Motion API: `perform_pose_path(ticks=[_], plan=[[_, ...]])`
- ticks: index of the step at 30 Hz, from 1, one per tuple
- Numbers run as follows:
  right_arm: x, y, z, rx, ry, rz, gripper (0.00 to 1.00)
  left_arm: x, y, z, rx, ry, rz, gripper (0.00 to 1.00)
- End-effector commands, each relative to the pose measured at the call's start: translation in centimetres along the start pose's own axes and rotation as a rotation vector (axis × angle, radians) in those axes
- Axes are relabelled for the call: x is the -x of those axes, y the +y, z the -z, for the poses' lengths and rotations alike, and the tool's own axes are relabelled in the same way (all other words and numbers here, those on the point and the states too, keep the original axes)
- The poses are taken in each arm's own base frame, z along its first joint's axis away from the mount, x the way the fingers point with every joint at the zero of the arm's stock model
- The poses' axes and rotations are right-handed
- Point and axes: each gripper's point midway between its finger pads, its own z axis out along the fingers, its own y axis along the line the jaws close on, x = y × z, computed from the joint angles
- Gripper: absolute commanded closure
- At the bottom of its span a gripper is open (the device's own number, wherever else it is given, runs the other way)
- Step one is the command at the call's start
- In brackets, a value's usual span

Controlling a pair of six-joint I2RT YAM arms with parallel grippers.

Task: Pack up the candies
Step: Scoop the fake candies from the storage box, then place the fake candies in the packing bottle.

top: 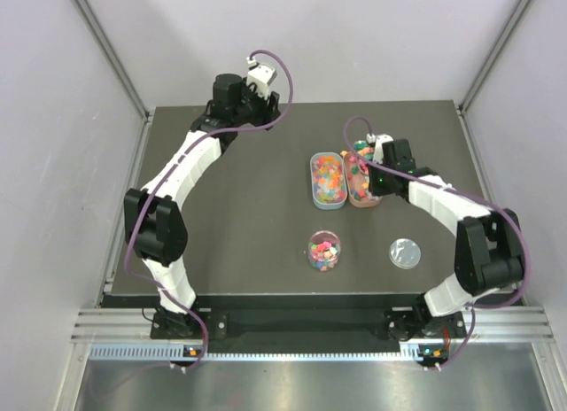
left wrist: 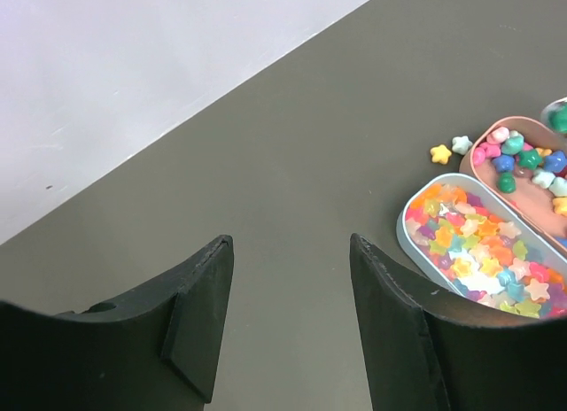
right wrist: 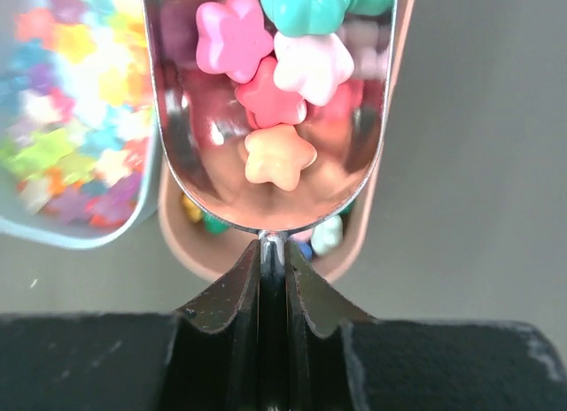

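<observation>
Star-shaped candies [right wrist: 266,65] in pink, white, teal and peach fill a shiny scoop [right wrist: 199,154], and my right gripper [right wrist: 273,252] is shut on its thin handle. The scoop hangs over the far end of a pink tray [right wrist: 372,234] that holds more candies. Beside it a pale blue tray [left wrist: 407,243] is packed with translucent candies [left wrist: 478,252]. From above, the right gripper [top: 376,167] sits over the pink tray [top: 359,197]. A clear cup [top: 324,250] of candies stands nearer the arms. My left gripper [left wrist: 292,252] is open over bare table at the back left, holding nothing.
A clear round lid [top: 406,252] lies flat to the right of the cup. Two loose candies [left wrist: 440,153] rest on the table by the far end of the pink tray. White walls enclose the dark table [top: 248,216] on three sides.
</observation>
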Motion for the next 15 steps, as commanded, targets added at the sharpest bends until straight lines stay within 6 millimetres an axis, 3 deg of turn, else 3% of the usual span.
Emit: perform_pose_path(ticks=[1, 3, 4, 6, 7, 12, 13, 15], plan=[[4.1, 0.6, 4.9, 0.007, -0.139, 0.122, 1.00, 4.6, 0.9, 3.5, 0.044, -0.102, -0.052, 0.40], [4.4, 1.1, 7.2, 0.043, -0.148, 0.243, 1.00, 4.8, 0.9, 4.4, 0.047, -0.110, -0.056, 0.40], [3.3, 1.2, 8.1, 0.063, -0.095, 0.297, 1.00, 4.1, 0.7, 4.6, 0.043, -0.098, -0.053, 0.40], [2.9, 0.9, 9.9, 0.071, -0.087, 0.431, 1.00, 4.7, 0.4, 5.9, 0.050, -0.114, -0.037, 0.39], [1.2, 0.7, 10.6, 0.084, -0.021, 0.472, 1.00, 3.9, 0.0, 6.2, 0.036, -0.097, -0.027, 0.39], [-1.5, -0.1, 14.2, 0.113, 0.004, 0.757, 1.00, 4.1, -2.1, 9.7, -0.024, -0.102, -0.002, 0.39], [-2.1, 0.0, 14.6, 0.128, 0.008, 0.794, 1.00, 2.9, -2.5, 9.9, -0.032, -0.083, 0.009, 0.39], [-3.4, 0.4, 16.0, 0.176, 0.019, 0.892, 1.00, 2.9, -3.1, 11.4, -0.038, -0.098, 0.015, 0.39]])
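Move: The right hand holds the scoop, already loaded; the clear round storage box it is filling stands about 16 cm back and 14 cm to its left, some 4 cm lower. The middle of the pink candy box is about 4 cm ahead and 4 cm left, the clear candy box 3 cm ahead and 13 cm left, the round lid 16 cm back and 8 cm right. From the left hand the storage box is some 30 cm back, 15 cm right and well below. Up and back in about equal measure, some 9 cm each and drifting a little to the right, the right hand lifts the loaded scoop away from the pink box, keeping its pinch on the handle. On the way it swings about 30 degrees counter-clockwise and rolls its left side down some 20. The empty left hand backs off about 7 cm, rising slightly and drifting left, fingers still open. ##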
